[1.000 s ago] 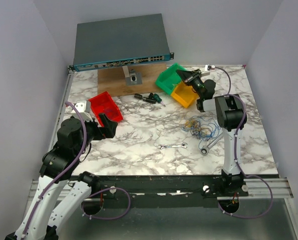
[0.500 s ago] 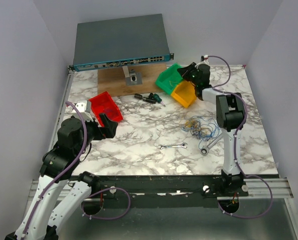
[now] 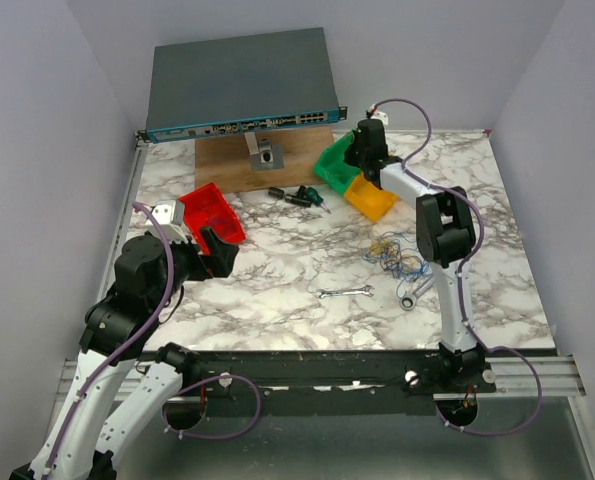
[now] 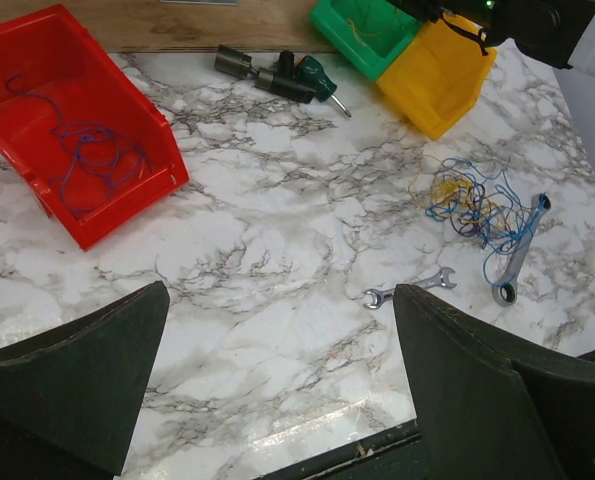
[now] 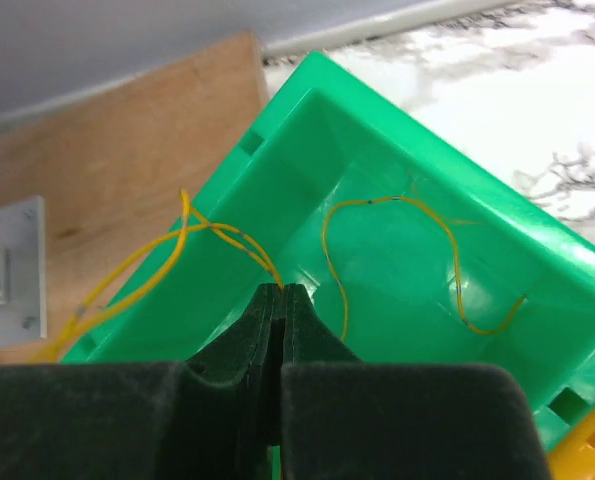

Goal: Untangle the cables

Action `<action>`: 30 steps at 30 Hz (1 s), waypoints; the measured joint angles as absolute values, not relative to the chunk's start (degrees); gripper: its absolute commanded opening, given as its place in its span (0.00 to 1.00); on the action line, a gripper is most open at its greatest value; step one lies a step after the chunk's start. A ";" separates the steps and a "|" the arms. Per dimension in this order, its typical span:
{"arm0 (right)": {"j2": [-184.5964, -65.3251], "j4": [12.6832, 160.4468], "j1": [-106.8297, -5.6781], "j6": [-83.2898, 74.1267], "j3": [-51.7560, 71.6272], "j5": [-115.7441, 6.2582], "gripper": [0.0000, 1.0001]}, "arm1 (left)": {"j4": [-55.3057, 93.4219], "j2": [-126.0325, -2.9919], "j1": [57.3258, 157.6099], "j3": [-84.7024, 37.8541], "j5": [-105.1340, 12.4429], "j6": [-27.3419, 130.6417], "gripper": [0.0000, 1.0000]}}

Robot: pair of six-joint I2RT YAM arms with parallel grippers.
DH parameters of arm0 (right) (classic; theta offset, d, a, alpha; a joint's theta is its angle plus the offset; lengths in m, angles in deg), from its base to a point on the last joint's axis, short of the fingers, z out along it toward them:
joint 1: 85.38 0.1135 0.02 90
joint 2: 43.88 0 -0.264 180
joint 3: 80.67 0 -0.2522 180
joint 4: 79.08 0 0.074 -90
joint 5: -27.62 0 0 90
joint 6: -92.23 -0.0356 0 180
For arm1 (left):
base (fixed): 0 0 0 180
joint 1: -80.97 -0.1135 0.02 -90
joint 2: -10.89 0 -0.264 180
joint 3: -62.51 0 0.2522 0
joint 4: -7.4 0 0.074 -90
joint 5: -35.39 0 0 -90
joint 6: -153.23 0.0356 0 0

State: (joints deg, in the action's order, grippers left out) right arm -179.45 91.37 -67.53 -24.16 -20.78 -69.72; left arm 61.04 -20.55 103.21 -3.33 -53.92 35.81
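The cables lie as a small blue and yellow tangle on the marble table, also seen as the tangle in the left wrist view. My right gripper is shut on a single yellow wire over the green bin; the strand trails out over the bin's left rim. Another yellow wire lies inside that bin. From above, the right gripper hangs over the green bin. My left gripper stands wide open and empty above the table's near left.
A red bin holds loose blue wires. A yellow bin sits next to the green one. Two wrenches lie near the tangle. A screwdriver and sockets, a wooden board and a network switch are at the back.
My right gripper has turned and come down over the green bin, still shut on the yellow wire. The left arm has not moved.
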 measured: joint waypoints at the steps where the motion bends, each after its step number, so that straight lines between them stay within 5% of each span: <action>1: -179.45 89.40 -67.18 -23.68 -21.04 -70.57 0.01 | 61.04 -20.55 103.21 -3.33 -53.85 35.79 0.99; 11: -175.62 73.38 -67.14 -23.22 -18.57 -81.50 0.01 | 61.11 -20.88 103.21 -3.33 -53.46 35.77 0.99; 19: -176.76 56.40 -67.47 -25.58 -24.10 -85.08 0.37 | 61.76 -21.68 103.21 -3.44 -53.52 36.27 0.99; 30: -175.29 49.75 -67.49 -26.19 -27.90 -85.10 0.53 | 64.01 -23.15 103.21 -4.16 -53.55 37.97 0.99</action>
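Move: The right hand holds the yellow cable over the green bin, whose middle lies about 4 cm ahead, 1 cm right and 6 cm below. The orange bin joins it, some 7 cm back and 10 cm right of the hand; the green screwdriver lies about 8 cm back and 9 cm left, the cable tangle roughly 25 cm back and 16 cm right. From the left hand, the green bin is some 44 cm ahead, 32 cm right and 25 cm down. Back by about 9 cm and to its right by 7 or 8, the right hand travels with the green bin, shoving it along, and sinks some 4.5 cm while the fingers tip steeply downward. As this travel slows, its fingers open about halfway and let go of the yellow cable inside the bin; then the hand starts to rise, by 2 to 3 cm. ##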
